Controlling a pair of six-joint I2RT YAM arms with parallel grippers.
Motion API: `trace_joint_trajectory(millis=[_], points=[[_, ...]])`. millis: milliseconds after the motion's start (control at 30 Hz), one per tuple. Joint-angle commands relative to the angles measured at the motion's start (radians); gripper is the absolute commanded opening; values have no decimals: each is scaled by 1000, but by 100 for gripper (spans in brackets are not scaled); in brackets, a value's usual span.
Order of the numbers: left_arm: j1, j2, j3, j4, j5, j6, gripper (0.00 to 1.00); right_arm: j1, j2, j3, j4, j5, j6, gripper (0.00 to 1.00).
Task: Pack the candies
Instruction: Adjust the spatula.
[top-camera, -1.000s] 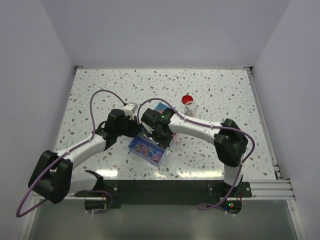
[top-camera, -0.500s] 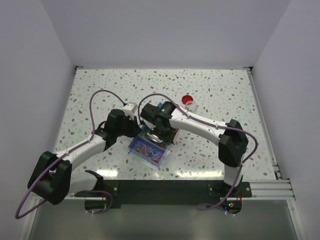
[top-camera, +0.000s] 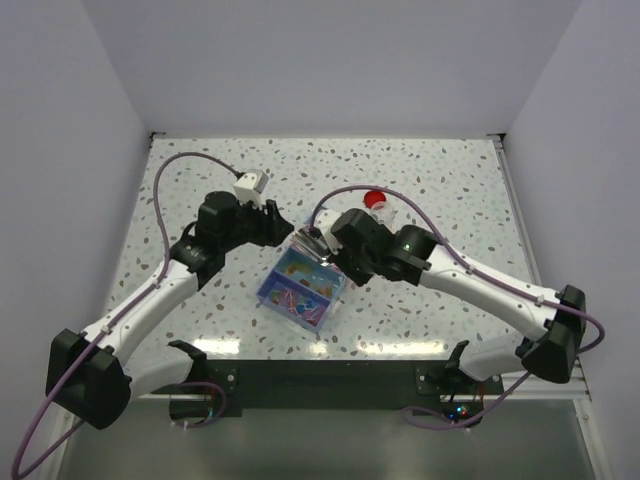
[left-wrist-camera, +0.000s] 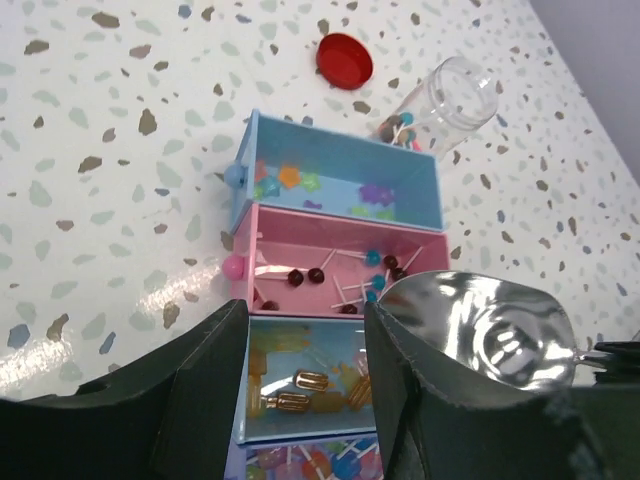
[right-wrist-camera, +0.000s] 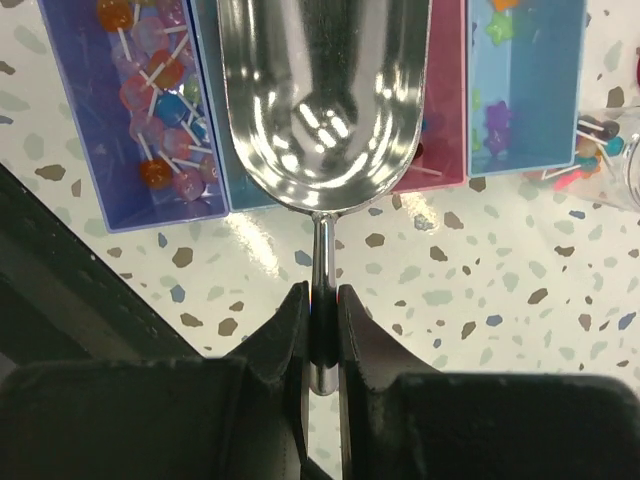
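The candies lie sorted in a compartment tray (top-camera: 283, 303): amber wrapped ones (left-wrist-camera: 300, 385) in a blue bin, lollipops (right-wrist-camera: 150, 100) in the purple bin, dark balls on sticks in the pink bin (left-wrist-camera: 300, 240), star shapes in the light-blue bin (right-wrist-camera: 525, 80). My left gripper (left-wrist-camera: 305, 390) hovers open beside the tray's left side, with nothing between its fingers. My right gripper (right-wrist-camera: 322, 320) is shut on the thin handle of a shiny metal scoop (right-wrist-camera: 320, 100). The scoop's bowl is empty and hangs over the middle bins. From above, both grippers (top-camera: 283, 228) (top-camera: 335, 245) flank the tray's far end.
A clear jar (left-wrist-camera: 440, 100) stands upright just beyond the tray, a few lollipops at its bottom. The round red lid (left-wrist-camera: 345, 58) rests on the speckled table (top-camera: 200, 170) behind it. White walls close in the table's sides.
My left gripper has lifted back from the tray and its jaws have opened. The right arm has risen, lifting the scoop higher over the tray.
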Motion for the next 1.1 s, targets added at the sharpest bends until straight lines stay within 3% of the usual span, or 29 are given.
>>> trace_joint_trajectory(millis=[0,300,600,700,933,1033,1067], points=[[2,-26,107,-43,44,-49,55,3,-107,-96,251,14,-44,0],[3,-3,169,-53,199,-161,50,3,-222,-249,394,29,-72,0],[3,40,178,-146,143,-170,49,3,-248,-294,450,16,-87,0],[3,59,184,-135,158,-181,40,3,-248,-303,464,10,-86,0],[3,73,173,-89,208,-264,0,3,-262,-340,510,26,-76,0],[11,79,167,-72,221,-322,0,3,-280,-372,558,31,-61,0],[26,83,163,-58,234,-344,0,3,-282,-378,564,33,-57,5]])
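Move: The spatula, still gripped by its handle in the right hand, has its bowl about 4 cm back and 5 cm to the right of the open left hand, roughly level; from the right hand it is some 4 cm ahead and 5 cm left. Some 13 cm below the left hand, the pink box lies 4 cm ahead and 7 cm right, the gummy box 2 cm back and 4 cm right. Left hand arcs up 6 cm, then down and right, pinching the spatula's lip; right tilts its bowl up 15 degrees. ##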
